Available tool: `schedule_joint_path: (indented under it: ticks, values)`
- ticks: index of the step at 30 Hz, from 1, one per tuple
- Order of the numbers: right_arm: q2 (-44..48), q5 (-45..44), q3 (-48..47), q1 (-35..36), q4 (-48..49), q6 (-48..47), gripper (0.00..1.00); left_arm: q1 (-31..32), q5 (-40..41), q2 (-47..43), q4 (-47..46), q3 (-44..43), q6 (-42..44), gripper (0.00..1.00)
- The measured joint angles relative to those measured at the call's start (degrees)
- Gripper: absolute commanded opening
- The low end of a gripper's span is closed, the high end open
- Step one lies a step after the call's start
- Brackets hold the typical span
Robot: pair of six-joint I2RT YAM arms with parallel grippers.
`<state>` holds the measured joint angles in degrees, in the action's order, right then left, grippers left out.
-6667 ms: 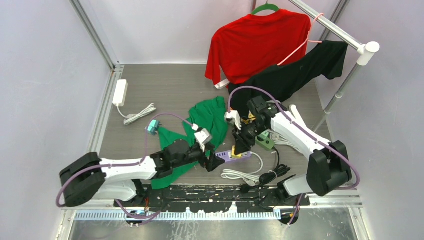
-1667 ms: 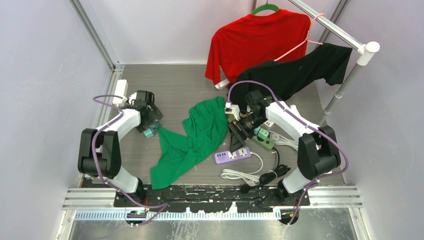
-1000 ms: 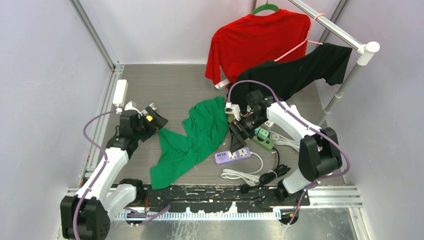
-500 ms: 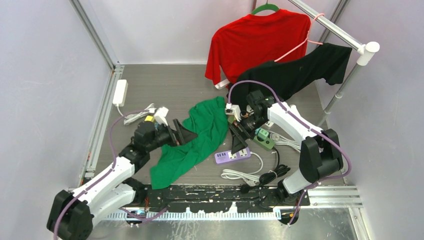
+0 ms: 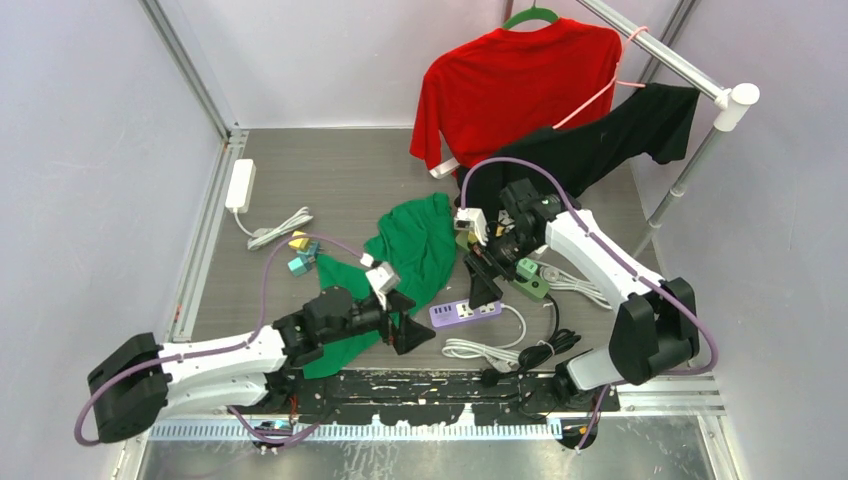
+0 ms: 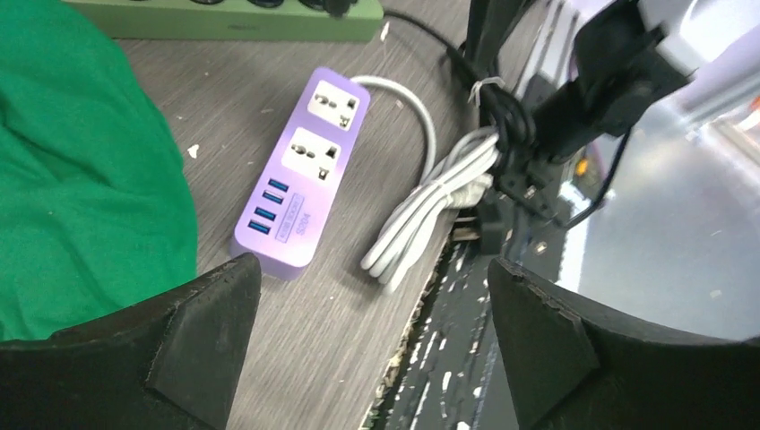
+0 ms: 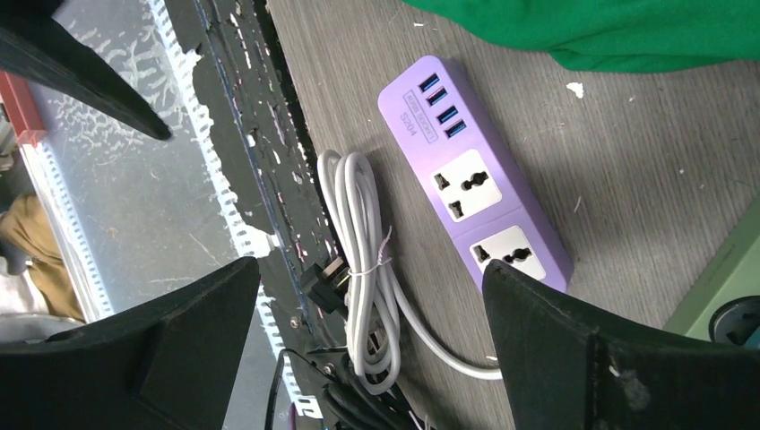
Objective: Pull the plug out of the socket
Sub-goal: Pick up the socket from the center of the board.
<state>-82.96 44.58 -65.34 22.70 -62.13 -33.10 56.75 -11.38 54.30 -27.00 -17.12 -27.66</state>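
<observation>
The purple power strip [image 5: 465, 312] lies near the table's front edge; both of its sockets are empty in the left wrist view [image 6: 300, 193] and the right wrist view [image 7: 475, 179]. Its white cord [image 5: 480, 348] is coiled beside it. A yellow plug [image 5: 298, 241] and a teal one [image 5: 300, 264] lie loose at the left. My left gripper [image 5: 408, 328] is open and empty just left of the strip [image 6: 372, 345]. My right gripper [image 5: 482, 285] is open and empty above the strip's far end [image 7: 372, 349].
A green cloth [image 5: 400, 262] lies left of the strip. A green power strip [image 5: 530, 280] with black cables sits to its right. A white power strip [image 5: 240, 185] lies far left. Red shirt [image 5: 515, 80] and black shirt [image 5: 600, 140] hang on a rack at the back.
My left arm swung from the far left, across the green cloth, to the front centre beside the purple strip. The yellow plug stays at the left. The right gripper barely moved.
</observation>
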Motion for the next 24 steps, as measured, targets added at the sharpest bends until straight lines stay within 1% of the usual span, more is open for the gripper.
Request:
schedule_joint_path:
  ticks: [3, 4, 6, 9, 15, 20, 24]
  values:
    - [1.27, -0.15, 0.0, -0.24, -0.39, -0.79, 0.99, 4.55, 5.11, 3.48, 1.57, -1.49, 4.7, 1.0]
    - [1.55, -0.2, 0.0, -0.35, -0.52, -0.98, 1.0, 5.29, 6.21, 5.07, 2.21, -2.38, 5.88, 1.0]
    - [1.88, -0.35, 0.04, -0.63, -0.59, -1.31, 0.99, 5.55, 7.87, 8.39, 3.28, -4.44, 7.69, 1.0]
    - [1.99, -0.52, 0.11, -0.83, -0.74, -1.55, 1.0, 5.55, 8.94, 11.74, 2.32, -5.55, 9.22, 1.0]
    - [1.99, -0.66, 0.35, -0.96, -0.81, -1.79, 1.0, 5.55, 9.92, 14.93, -0.48, -5.51, 12.13, 1.0]
    - [1.99, -0.85, 0.37, -0.96, -0.79, -1.79, 1.0, 5.55, 9.75, 17.03, 1.03, -6.8, 15.63, 0.93]
    - [2.01, -1.03, 0.42, -0.96, -0.79, -1.79, 0.99, 5.55, 9.11, 21.73, 6.29, -11.43, 21.0, 0.9]
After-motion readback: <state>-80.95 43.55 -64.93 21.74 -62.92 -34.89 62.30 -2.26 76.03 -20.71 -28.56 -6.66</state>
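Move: To the left hand's right, about 10 cm over, 6 cm ahead and some 12 cm below, lies the purple socket, its USB end nearest. The white cable bundle sits about 9 cm back and 3 cm right of the socket; the long green power strip is 12 cm ahead and 9 cm right of it. The green cloth's middle is 8 cm ahead and 19 cm left of the socket. From the right hand the socket is about 2 cm left, 1 cm ahead and 12 cm down. Sinking about 7 cm, the left hand comes down beside the near USB end of the purple socket, edging some 3 cm right and nearly as much forward towards it. The wrist tips the fingertips down by some 25 degrees and rolls a little, with the fingers staying wide open and short of any touch. ##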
